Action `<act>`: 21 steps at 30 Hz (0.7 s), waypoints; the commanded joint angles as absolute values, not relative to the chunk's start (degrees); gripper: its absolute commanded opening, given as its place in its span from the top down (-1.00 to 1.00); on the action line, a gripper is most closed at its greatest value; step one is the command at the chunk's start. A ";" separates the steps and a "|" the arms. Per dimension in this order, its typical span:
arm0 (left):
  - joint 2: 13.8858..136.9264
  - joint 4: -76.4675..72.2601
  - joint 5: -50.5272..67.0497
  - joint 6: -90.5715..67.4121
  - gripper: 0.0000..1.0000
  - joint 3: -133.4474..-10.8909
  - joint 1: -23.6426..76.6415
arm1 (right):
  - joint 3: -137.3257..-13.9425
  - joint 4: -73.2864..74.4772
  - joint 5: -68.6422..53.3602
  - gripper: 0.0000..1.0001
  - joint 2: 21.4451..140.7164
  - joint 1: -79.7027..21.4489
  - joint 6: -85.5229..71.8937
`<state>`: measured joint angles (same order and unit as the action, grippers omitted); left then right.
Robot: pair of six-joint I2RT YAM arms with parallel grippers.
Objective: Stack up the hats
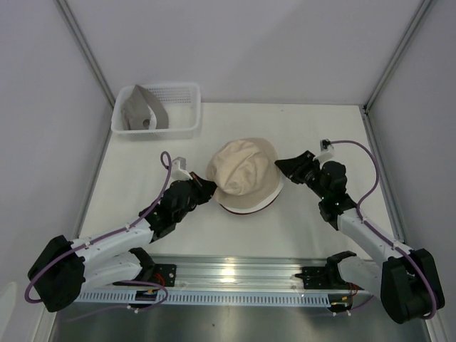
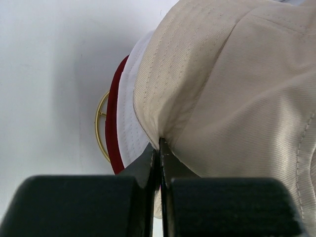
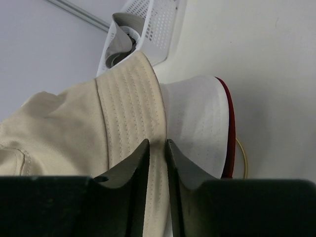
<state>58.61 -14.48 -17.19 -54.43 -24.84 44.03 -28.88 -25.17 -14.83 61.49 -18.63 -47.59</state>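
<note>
The beige hat lies on top of the white hat and the dark red hat in the middle of the table. My left gripper is shut on the beige hat's left brim; in the left wrist view the jaws pinch the beige fabric beside the white and red brims. My right gripper is closing on the beige brim at the right, jaws not yet shut on the fabric. The grey hat lies in the basket.
The white mesh basket stands at the back left and also shows in the right wrist view. A thin yellow ring peeks from under the stack. White walls enclose the table on the left, back and right.
</note>
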 commanded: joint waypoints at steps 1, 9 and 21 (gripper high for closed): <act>58.98 -15.38 -16.35 -51.77 0.99 -27.24 44.21 | -27.25 -28.29 -14.68 0.56 58.45 -19.25 -48.78; 56.00 -7.13 -18.72 -54.05 0.99 -30.06 44.21 | -26.81 -22.07 -10.99 1.00 55.73 -19.25 -48.69; 52.73 -4.57 -19.34 -47.91 0.97 -34.18 43.95 | -25.49 -11.95 -5.27 1.00 45.44 -19.25 -50.62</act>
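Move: The left fingers already pinch the near-left brim of the beige hat, whose middle is about 11 cm right and 4 cm ahead, roughly level. From the partly open right hand at the far-right brim, that middle is some 11 cm left, 4 cm back and 3 cm lower. Under it, from the right hand, the white hat's middle lies about 9 cm left, 6 cm back and 8 cm down; the red hat sits 3 cm below the white one. Right fingers pinch the beige brim shut, then pull right and back some 4 cm; left keeps hold, rising 4 cm. ##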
